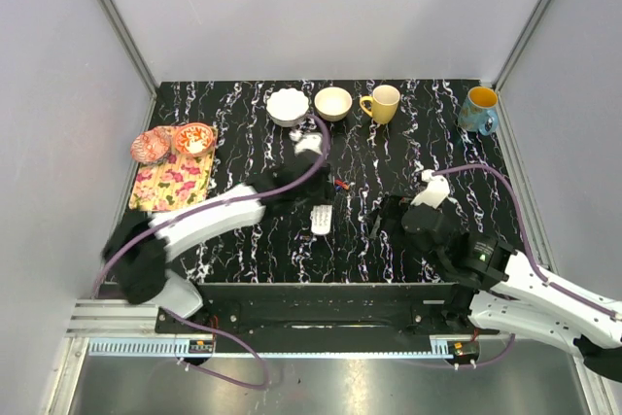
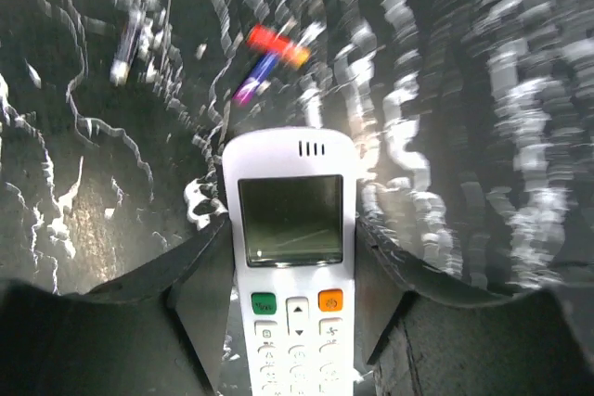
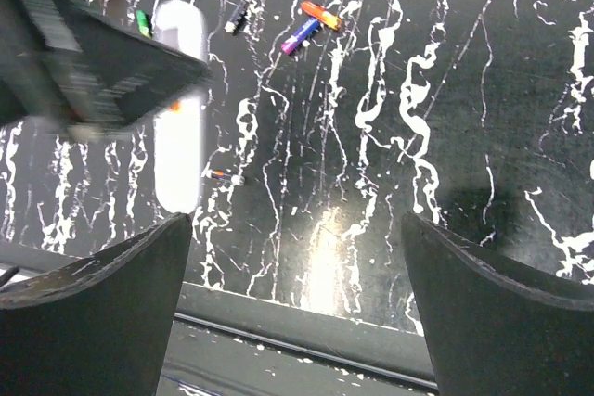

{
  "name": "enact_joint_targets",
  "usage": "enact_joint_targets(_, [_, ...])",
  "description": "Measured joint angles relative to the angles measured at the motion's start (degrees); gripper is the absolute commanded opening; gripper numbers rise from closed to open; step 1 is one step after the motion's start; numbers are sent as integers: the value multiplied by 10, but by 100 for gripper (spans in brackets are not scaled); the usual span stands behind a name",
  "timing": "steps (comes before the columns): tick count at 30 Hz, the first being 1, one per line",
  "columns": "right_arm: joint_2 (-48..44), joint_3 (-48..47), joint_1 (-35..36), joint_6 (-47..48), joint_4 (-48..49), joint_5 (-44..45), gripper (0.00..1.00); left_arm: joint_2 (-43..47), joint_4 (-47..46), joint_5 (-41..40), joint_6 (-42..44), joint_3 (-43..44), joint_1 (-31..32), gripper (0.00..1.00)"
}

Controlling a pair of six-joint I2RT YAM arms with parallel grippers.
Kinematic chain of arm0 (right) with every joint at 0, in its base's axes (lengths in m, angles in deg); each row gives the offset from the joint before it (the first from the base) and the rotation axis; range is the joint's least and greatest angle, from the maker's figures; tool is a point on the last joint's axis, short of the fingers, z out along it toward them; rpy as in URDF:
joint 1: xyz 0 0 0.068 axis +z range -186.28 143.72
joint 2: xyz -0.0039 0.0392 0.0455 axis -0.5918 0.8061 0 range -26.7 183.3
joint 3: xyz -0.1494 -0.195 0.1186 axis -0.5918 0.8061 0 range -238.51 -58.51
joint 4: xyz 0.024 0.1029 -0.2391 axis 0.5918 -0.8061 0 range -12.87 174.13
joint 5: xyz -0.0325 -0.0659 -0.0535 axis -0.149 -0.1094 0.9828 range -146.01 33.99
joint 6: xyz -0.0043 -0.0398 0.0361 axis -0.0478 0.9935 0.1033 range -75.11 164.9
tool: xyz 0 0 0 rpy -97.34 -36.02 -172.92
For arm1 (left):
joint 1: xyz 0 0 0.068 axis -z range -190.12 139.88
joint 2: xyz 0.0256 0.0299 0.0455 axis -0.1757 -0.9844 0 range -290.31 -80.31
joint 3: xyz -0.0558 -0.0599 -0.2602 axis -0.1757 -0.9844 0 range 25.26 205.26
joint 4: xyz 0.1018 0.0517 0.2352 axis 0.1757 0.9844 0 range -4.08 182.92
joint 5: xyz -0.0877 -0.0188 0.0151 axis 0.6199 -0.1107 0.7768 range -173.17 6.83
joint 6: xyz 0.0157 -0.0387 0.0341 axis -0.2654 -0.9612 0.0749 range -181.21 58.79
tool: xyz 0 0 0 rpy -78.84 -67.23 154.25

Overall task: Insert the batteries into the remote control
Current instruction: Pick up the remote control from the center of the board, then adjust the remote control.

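The white remote control (image 2: 292, 257) sits buttons up between my left gripper's (image 2: 290, 308) fingers, which press on both its long sides below the greyish display. From above, the remote control (image 1: 322, 221) is near the table's front middle, with the left gripper (image 1: 315, 207) reaching it from the left. Beyond its display end lie a red-orange battery (image 2: 277, 44), a purple one (image 2: 255, 79) and a dark one (image 2: 125, 48). The batteries (image 1: 338, 184) show as tiny specks from above. My right gripper (image 3: 297, 229) hangs open and empty over the table's front edge, right of the remote control (image 3: 176, 164).
Along the back stand a white bowl (image 1: 288, 106), a tan bowl (image 1: 333, 103), a yellow mug (image 1: 381, 103) and a blue mug (image 1: 478, 110). A floral cloth (image 1: 173, 184) with two small dishes lies at the left. Another small battery (image 3: 223, 175) lies by the remote.
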Motion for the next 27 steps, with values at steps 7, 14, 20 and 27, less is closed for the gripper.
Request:
enact_joint_targets(7, [-32,17,-1,36,119,-56,100,312,-259,111,-40,-210,-79,0])
enact_joint_targets(14, [-35,36,-20,61,289,-223,100,360,-445,234,-110,-342,-108,0])
enact_joint_targets(20, [6,58,-99,34,412,-367,100,382,-605,289,-170,-404,-124,0])
enact_joint_targets(27, [82,78,-128,2,499,-477,100,390,-715,310,-205,-417,-126,0])
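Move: The left gripper already holds the remote by its screen end, some 8 cm off the table, the remote's middle about 3 cm back of the pads. The empty right gripper stands about 10 cm back, 13 cm right and 9 cm higher, so the remote's middle lies roughly 7 cm ahead, 13 cm left and 10 cm below it. On the table, from the left gripper, the orange-and-purple battery pair is 7 cm ahead, 4 cm right; a lone battery 7 cm back, 6 cm left. Keep the left grip on the remote and raise it about 20 cm, drawing back some 6 cm and rolling the wrist about 70 degrees so the fingers swing from down to the right. Meanwhile bring the wide-open right gripper 12 cm left and up towards the remote, sinking slightly at the end, turning its fingers leftward. ##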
